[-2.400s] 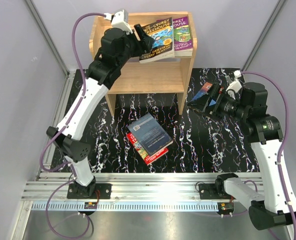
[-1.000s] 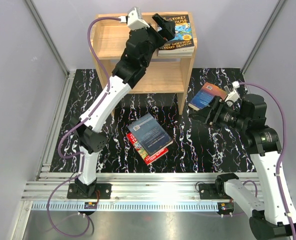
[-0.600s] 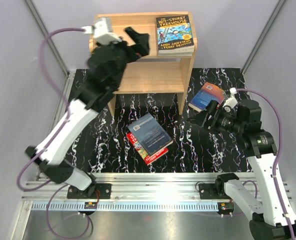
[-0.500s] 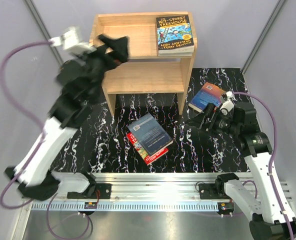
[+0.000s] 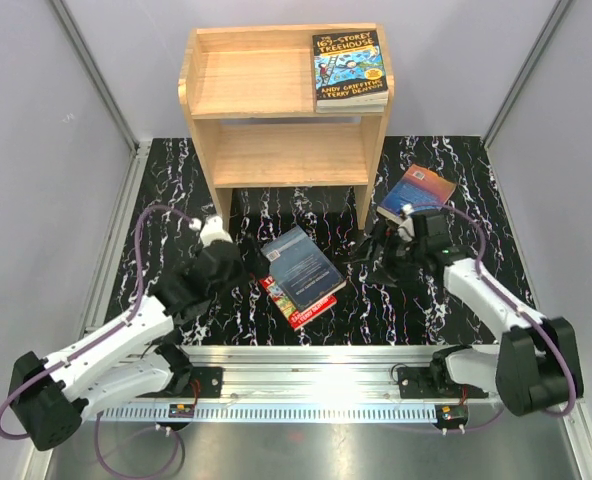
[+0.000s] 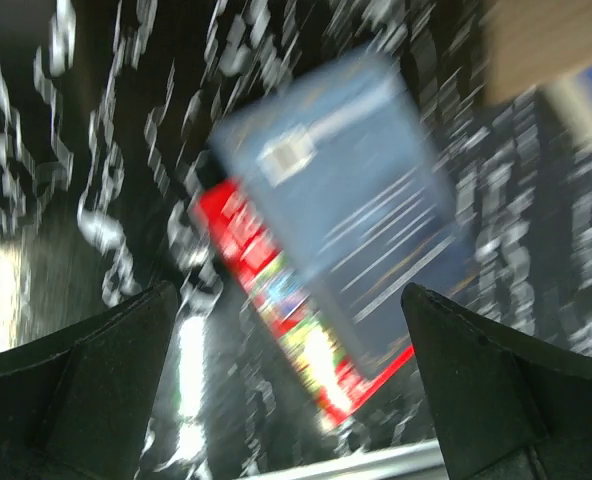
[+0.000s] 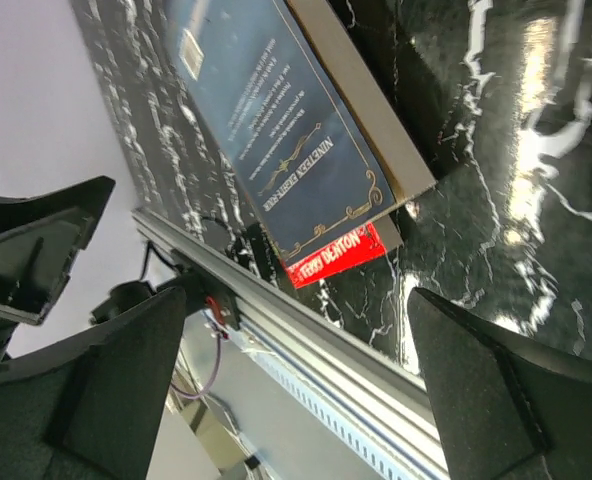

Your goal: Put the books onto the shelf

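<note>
The wooden shelf (image 5: pixel 246 85) stands at the back, with a stack of books (image 5: pixel 351 68) on the right of its top tier. A dark blue book (image 5: pixel 300 264) lies on a red book (image 5: pixel 306 308) in the middle of the mat. A blue-orange book (image 5: pixel 417 190) lies by the shelf's right foot. My left gripper (image 5: pixel 252 256) hangs open, low at the pile's left; its wrist view is blurred and shows the dark blue book (image 6: pixel 336 195) over the red book (image 6: pixel 276 290). My right gripper (image 5: pixel 370 247) is open at the pile's right, facing the dark blue book (image 7: pixel 276 130) and red book (image 7: pixel 331 258).
The black marbled mat (image 5: pixel 176 200) covers the floor between grey walls. An aluminium rail (image 5: pixel 316 360) carrying both arm bases runs along the near edge, and it also shows as the rail (image 7: pixel 336 375) in the right wrist view. The shelf's lower tier (image 5: pixel 286 155) holds nothing.
My left arm has swung off the shelf top down to the mat beside the middle pile. My right gripper has stayed wide open and dropped low beside the pile.
</note>
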Controlling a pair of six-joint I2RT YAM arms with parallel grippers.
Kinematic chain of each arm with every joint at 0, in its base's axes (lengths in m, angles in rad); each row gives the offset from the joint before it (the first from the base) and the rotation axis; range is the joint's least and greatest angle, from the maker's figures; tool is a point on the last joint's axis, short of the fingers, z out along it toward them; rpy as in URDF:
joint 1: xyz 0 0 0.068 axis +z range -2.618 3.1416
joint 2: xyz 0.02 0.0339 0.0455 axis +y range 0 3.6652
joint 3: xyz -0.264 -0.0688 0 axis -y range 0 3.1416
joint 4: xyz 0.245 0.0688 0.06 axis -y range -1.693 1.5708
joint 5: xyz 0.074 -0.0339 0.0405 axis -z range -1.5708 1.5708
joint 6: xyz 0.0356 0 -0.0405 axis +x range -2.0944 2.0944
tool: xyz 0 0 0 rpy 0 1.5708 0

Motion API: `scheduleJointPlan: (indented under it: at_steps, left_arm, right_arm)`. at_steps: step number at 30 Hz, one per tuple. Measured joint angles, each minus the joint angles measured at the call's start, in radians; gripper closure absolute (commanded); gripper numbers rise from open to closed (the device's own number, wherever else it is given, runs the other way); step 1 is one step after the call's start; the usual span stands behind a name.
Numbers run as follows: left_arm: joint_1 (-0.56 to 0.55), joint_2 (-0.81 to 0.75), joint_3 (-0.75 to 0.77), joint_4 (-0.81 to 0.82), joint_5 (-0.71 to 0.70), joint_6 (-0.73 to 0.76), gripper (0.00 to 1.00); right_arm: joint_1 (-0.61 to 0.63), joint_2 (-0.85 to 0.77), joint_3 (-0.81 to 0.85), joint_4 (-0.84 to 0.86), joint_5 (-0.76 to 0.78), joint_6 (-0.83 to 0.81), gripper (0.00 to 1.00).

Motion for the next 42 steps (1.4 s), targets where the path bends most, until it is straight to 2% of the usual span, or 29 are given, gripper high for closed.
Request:
scheduleJointPlan:
  at_steps: [3,7,9,18,22,26,27,30,33,36,40,42]
  left_arm:
    - [-0.002,0.003,-0.077,-0.002,0.047,-0.042,0.01]
    - [-0.002,0.005,-0.082,0.059,0.084,-0.065,0.01]
    - [-0.002,0.010,-0.082,0.085,0.095,-0.067,0.01]
    - [-0.002,0.056,-0.104,0.163,0.129,-0.064,0.01]
    - [-0.002,0.076,-0.122,0.177,0.146,-0.063,0.01]
    - [-0.002,0.074,-0.129,0.177,0.151,-0.060,0.01]
    - [-0.002,0.072,-0.130,0.178,0.151,-0.058,0.01]
    - [-0.002,0.062,-0.142,0.180,0.151,-0.057,0.01]
    - [-0.002,0.054,-0.159,0.183,0.154,-0.058,0.01]
    - [-0.002,0.055,-0.171,0.182,0.159,-0.058,0.01]
    - [-0.002,0.056,-0.172,0.182,0.162,-0.056,0.01]
    - [-0.002,0.058,-0.172,0.182,0.163,-0.055,0.01]
  right_arm:
    - [0.097,0.117,-0.005,0.095,0.045,0.035,0.00]
    - [0.193,0.230,-0.099,0.288,0.093,0.128,0.00]
    - [0.213,0.272,-0.142,0.346,0.112,0.180,0.00]
    - [0.267,0.352,-0.147,0.570,0.154,0.297,0.02]
    - [0.289,0.382,-0.163,0.667,0.187,0.355,0.07]
    - [0.302,0.404,-0.184,0.746,0.231,0.393,0.25]
    - [0.303,0.409,-0.192,0.766,0.242,0.401,0.36]
    - [0.309,0.423,-0.216,0.804,0.290,0.420,0.51]
    - [0.315,0.427,-0.248,0.857,0.330,0.438,0.60]
    - [0.321,0.427,-0.283,0.938,0.369,0.462,0.73]
    - [0.333,0.427,-0.330,1.036,0.416,0.486,0.95]
    - [0.339,0.425,-0.350,1.070,0.436,0.496,0.99]
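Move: The blue book lies about 15 cm to the right hand's left, 4 cm farther out and some 11 cm below, on top of the red book, whose middle is about 5 cm nearer the bases than the blue one's. The bookcase's right leg stands some 14 cm straight ahead of the right hand, the sunset-coloured book about 22 cm ahead and 15 cm right. From the left hand, the blue book is roughly 5 cm ahead, 11 cm right and 14 cm below. The blue book's near right corner is approached by the open right hand, which sinks about 9 cm while swinging left, slides on left and slightly forward, then closes and pinches the corner across its thickness as the wrist turns some 15 degrees clockwise. The open left hand sinks about 6 cm beside the books, easing a little right and back, and touches nothing. ##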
